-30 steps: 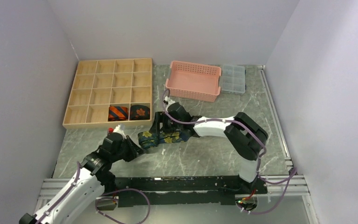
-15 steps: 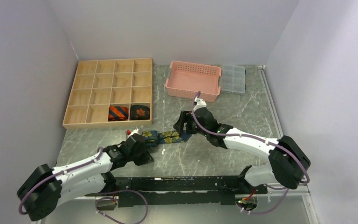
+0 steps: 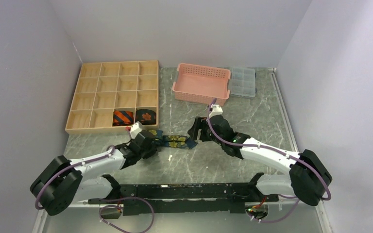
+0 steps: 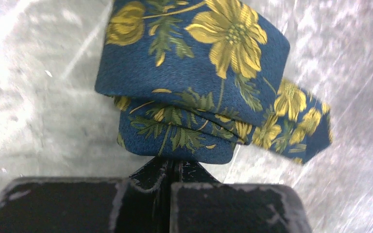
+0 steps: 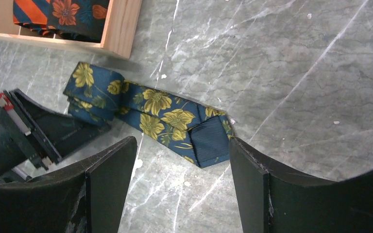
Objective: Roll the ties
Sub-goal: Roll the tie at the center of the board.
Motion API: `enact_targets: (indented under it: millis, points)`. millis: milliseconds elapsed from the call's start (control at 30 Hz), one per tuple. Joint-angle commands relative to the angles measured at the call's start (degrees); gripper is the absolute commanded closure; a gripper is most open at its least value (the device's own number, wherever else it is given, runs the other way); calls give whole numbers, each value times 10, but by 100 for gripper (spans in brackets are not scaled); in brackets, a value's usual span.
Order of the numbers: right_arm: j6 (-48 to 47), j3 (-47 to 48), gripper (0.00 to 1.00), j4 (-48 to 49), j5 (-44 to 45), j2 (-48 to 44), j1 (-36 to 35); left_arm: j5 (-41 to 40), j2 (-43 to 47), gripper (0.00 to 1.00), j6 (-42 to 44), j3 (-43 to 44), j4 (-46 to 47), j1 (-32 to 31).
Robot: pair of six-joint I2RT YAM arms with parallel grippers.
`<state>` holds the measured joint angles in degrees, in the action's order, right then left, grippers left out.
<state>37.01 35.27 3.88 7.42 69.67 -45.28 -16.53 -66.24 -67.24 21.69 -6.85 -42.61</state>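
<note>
A dark blue tie with yellow flowers [image 3: 175,141] lies on the marble table, its left end partly rolled [image 4: 194,73] and its pointed tail flat to the right [image 5: 209,141]. My left gripper [image 3: 150,142] is shut, its tips [image 4: 172,162] right against the roll's near edge with no fabric between them. The right gripper [image 3: 196,130] hovers open above the tail end [image 5: 182,143], touching nothing. Two rolled ties, a striped one [image 3: 123,117] and a leaf-patterned one [image 3: 145,116], sit in the wooden tray's front row.
The wooden compartment tray [image 3: 87,92] stands at the back left, its corner [image 5: 121,29] close to the tie. A pink basket [image 3: 201,85] and a clear organizer box [image 3: 243,81] stand at the back.
My left arm has stretched forward to the tie's rolled end and its gripper has shut. My right gripper has pulled off the tie's middle to its right end.
</note>
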Motion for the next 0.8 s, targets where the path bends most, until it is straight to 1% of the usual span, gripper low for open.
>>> enact_targets:
  millis: [0, 233, 367, 467, 600, 667, 767]
  points:
    - [-10, -4, 26, 14, 9, -8, 3, -18, -33, 97, 44, -17, 9, 50]
    - [-8, -13, 26, 19, 6, -6, 7, 54, -104, 97, 101, -2, 100, 80]
    - [-5, -15, 26, 20, 2, -4, 7, 82, -165, 97, 108, 14, 130, 88]
    - [-6, -17, 26, 18, 0, -6, 7, 93, -191, 97, 103, 17, 147, 92]
    - [-7, -24, 27, 21, -5, -8, 7, 101, -163, 97, 105, -3, 149, 92]
    - [-7, -25, 27, 26, -16, 1, 7, 101, -133, 97, 113, -16, 140, 92]
    - [-4, -23, 27, 34, -29, 16, 7, 132, -76, 97, 134, -36, 133, 91]
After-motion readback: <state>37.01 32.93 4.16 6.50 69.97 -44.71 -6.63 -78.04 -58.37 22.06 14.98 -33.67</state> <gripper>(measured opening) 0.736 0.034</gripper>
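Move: The tie's roll lies just ahead of the left hand's shut fingertips, its middle about 4 cm forward and 1 cm left, near fingertip height. The flat tail's middle is some 8 cm right and 2 cm forward. In the box, the maple-leaf tie lies about 12 cm forward and 5 cm left, the striped tie 11 cm forward and 13 cm left. From the right hand the roll is roughly 14 cm left, 1 cm back and 10 cm below. The left hand's shut fingers push the roll about 6 cm forward towards the box, veering right, then ease back. ##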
